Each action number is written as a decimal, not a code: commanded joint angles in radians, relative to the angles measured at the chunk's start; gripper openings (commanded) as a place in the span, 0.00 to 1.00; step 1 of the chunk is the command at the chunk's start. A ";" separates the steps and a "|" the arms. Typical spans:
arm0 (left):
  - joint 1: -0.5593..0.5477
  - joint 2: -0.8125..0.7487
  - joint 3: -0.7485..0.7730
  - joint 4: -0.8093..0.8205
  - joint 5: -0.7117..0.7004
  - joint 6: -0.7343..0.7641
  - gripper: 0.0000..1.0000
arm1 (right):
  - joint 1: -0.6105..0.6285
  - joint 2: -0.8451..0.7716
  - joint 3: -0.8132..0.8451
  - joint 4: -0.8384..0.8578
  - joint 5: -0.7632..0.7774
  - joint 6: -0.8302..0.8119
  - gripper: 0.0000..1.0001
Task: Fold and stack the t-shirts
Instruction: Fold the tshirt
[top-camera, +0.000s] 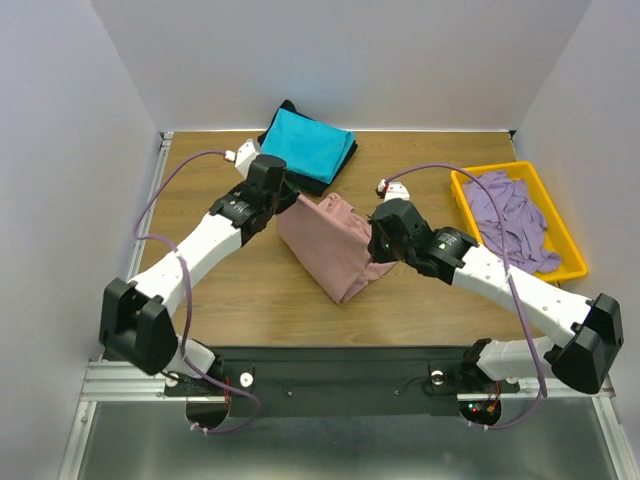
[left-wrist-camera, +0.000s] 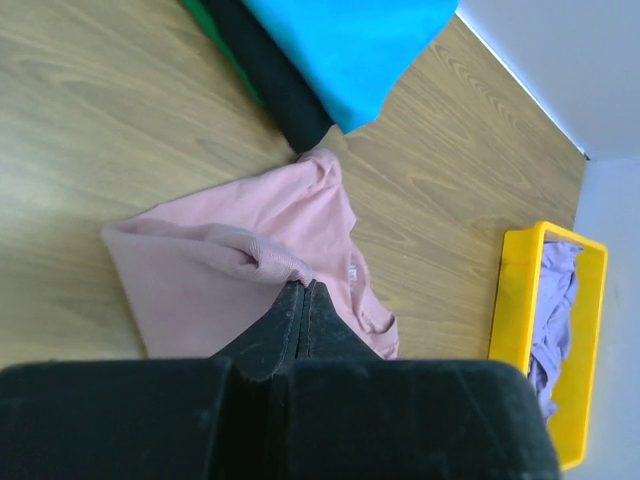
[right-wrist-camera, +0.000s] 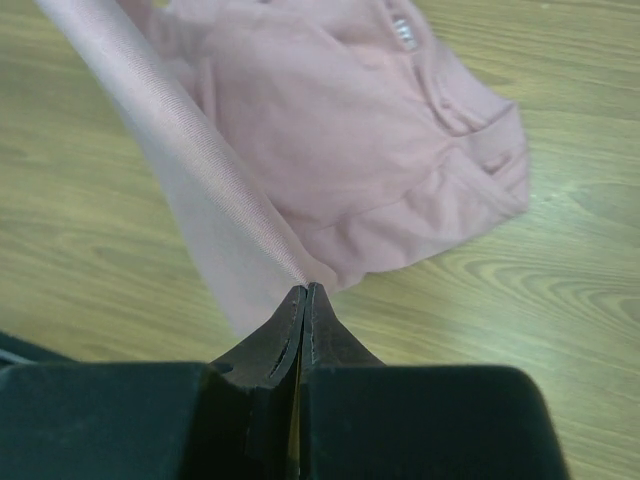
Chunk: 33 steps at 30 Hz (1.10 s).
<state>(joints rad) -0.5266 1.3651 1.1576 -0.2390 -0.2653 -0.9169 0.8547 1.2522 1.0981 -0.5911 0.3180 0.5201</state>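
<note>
A dusty-pink t-shirt (top-camera: 335, 245) hangs partly lifted over the middle of the table, its lower part resting on the wood. My left gripper (top-camera: 288, 203) is shut on a bunched edge of it (left-wrist-camera: 262, 258) at its far left corner. On the shirt's right side my right gripper (top-camera: 376, 237) is shut on a taut fold (right-wrist-camera: 215, 215). At the back sits a stack with a turquoise t-shirt (top-camera: 305, 143) on top of a black one (top-camera: 310, 183); a green edge (left-wrist-camera: 215, 35) shows beneath it. A lavender t-shirt (top-camera: 512, 215) lies crumpled in the tray.
A yellow plastic tray (top-camera: 572, 268) stands at the right side of the table. White walls enclose the table at the back and both sides. Bare wood (top-camera: 250, 300) lies in front of the pink shirt and at the left.
</note>
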 joint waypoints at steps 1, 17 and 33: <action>-0.004 0.089 0.115 0.081 -0.015 0.055 0.00 | -0.084 0.030 0.022 -0.010 -0.011 -0.031 0.00; -0.064 0.543 0.471 0.083 -0.011 0.128 0.00 | -0.295 0.188 0.003 0.008 0.024 -0.028 0.00; -0.102 0.692 0.690 -0.054 -0.034 0.196 0.80 | -0.347 0.231 0.055 0.013 0.060 -0.063 1.00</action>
<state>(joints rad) -0.6155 2.1509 1.8431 -0.2813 -0.2619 -0.7532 0.5098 1.5116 1.0973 -0.5919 0.3725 0.4816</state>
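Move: The left hand holds one end of the lifted flap of the t-shirt; that end's landing place, the far end of the shirt on the table, lies about 12 cm ahead, 13 cm right and 17 cm below. The folded stack's middle is roughly 25 cm ahead and 3 cm right of that hand. For the right hand, holding the flap's other end, the shirt's right-hand end lies some 8 cm ahead, 11 cm right and 13 cm below; the yellow bin is about 12 cm ahead, 41 cm right. Both hands lower the flap forward-right over the lying shirt, left about 20 cm, right 15, then open and release. ##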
